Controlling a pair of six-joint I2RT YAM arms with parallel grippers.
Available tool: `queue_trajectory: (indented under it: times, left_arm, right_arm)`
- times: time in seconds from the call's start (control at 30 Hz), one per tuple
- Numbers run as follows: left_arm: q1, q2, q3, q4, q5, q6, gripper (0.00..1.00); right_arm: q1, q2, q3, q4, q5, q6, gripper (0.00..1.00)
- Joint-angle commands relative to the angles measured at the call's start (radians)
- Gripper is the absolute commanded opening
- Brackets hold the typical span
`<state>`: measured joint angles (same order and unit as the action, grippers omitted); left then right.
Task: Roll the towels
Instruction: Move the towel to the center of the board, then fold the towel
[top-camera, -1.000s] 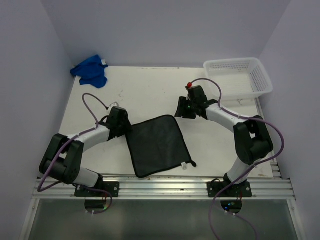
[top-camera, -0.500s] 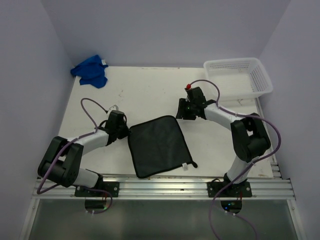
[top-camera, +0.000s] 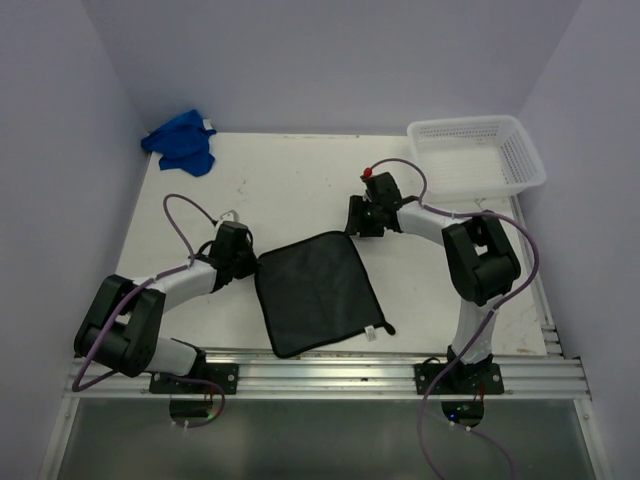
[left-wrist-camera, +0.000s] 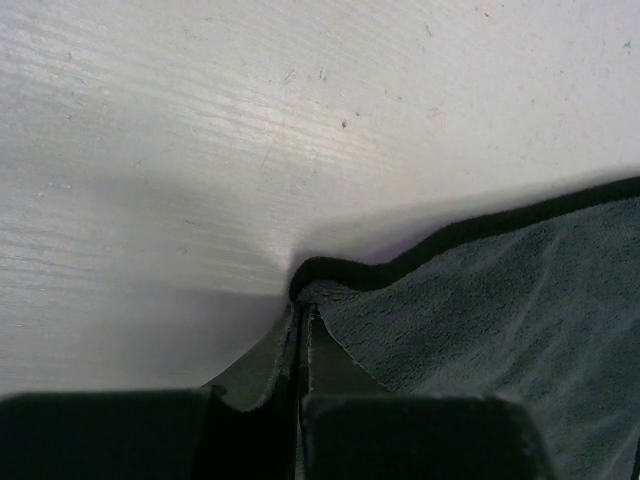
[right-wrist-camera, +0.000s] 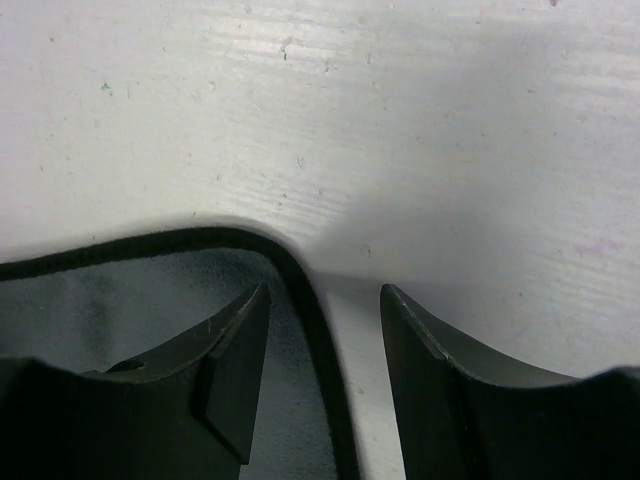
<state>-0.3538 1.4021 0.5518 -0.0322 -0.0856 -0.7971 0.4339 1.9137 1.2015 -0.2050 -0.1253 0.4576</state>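
The dark towel lies spread flat on the white table between the two arms. My left gripper is shut on its far-left corner; in the left wrist view the hem bunches right at my closed fingertips. My right gripper stands open over the far-right corner, with the towel's black hem running between its two fingers. The blue towel sits crumpled at the table's far-left corner, away from both grippers.
A white mesh basket stands at the far right corner of the table. Purple walls close in on three sides. An aluminium rail with the arm bases runs along the near edge.
My left gripper moved in and shut on the dark towel's corner, tugging that edge slightly. The right gripper slid left toward the far-right corner and stayed open.
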Motion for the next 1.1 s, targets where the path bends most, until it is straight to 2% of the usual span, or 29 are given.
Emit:
queue_trajectory:
  times: [0.0, 0.27, 0.37, 0.53, 0.57, 0.63, 0.67, 0.8, 1.07]
  left_arm:
    - [0.004, -0.005, 0.025, -0.003, -0.003, 0.039, 0.0]
    - [0.004, -0.008, 0.042, -0.014, -0.019, 0.055, 0.0]
    - [0.004, -0.008, 0.046, -0.014, -0.02, 0.061, 0.0]
    - [0.004, -0.003, 0.062, -0.017, -0.02, 0.076, 0.0]
    - [0.004, 0.001, 0.066, -0.017, -0.023, 0.078, 0.0]
    - [0.004, 0.008, 0.077, -0.02, -0.026, 0.085, 0.0]
    - [0.004, 0.009, 0.082, -0.02, -0.026, 0.09, 0.0]
    - [0.004, 0.034, 0.126, -0.031, -0.035, 0.107, 0.0]
    - [0.004, 0.069, 0.263, -0.071, -0.089, 0.15, 0.0]
  right_arm:
    - [0.012, 0.021, 0.044, 0.049, -0.04, -0.02, 0.52]
    - [0.065, 0.054, 0.026, 0.041, -0.03, -0.036, 0.5]
    - [0.077, 0.07, 0.015, 0.041, -0.022, -0.04, 0.47]
    - [0.077, 0.099, 0.039, 0.006, 0.013, -0.042, 0.34]
    - [0.077, 0.102, 0.047, 0.0, 0.016, -0.043, 0.26]
    - [0.075, 0.105, 0.066, -0.014, 0.027, -0.053, 0.2]
    - [0.077, 0.105, 0.081, -0.026, 0.032, -0.059, 0.13]
    - [0.075, 0.096, 0.122, -0.063, 0.067, -0.079, 0.0]
    - [0.065, 0.021, 0.165, -0.1, 0.18, -0.111, 0.0]
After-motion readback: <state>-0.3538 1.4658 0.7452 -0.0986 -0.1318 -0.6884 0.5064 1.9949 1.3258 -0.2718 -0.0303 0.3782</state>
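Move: The grey towel's far right corner lies about 3 cm to the left of my right hand, level ahead and 1 cm below. The towel's middle is some 15 cm back and 8 cm left of that hand, its white tag roughly 24 cm back and 4 cm right, the white basket about 19 cm ahead and 29 cm right. My left hand already grips the far left corner; from it the board's center is some 14 cm right and 8 cm ahead, 2 cm below. I slide my open right hand about 4 cm left, low over the board, to the towel's far right corner, shut the fingers on it, then draw it about 2 cm back to the right and slightly forward. My left hand keeps its pinch and waits, then carries its corner forward and up, some 4 to 5 cm out and 3 to 4 cm higher. ##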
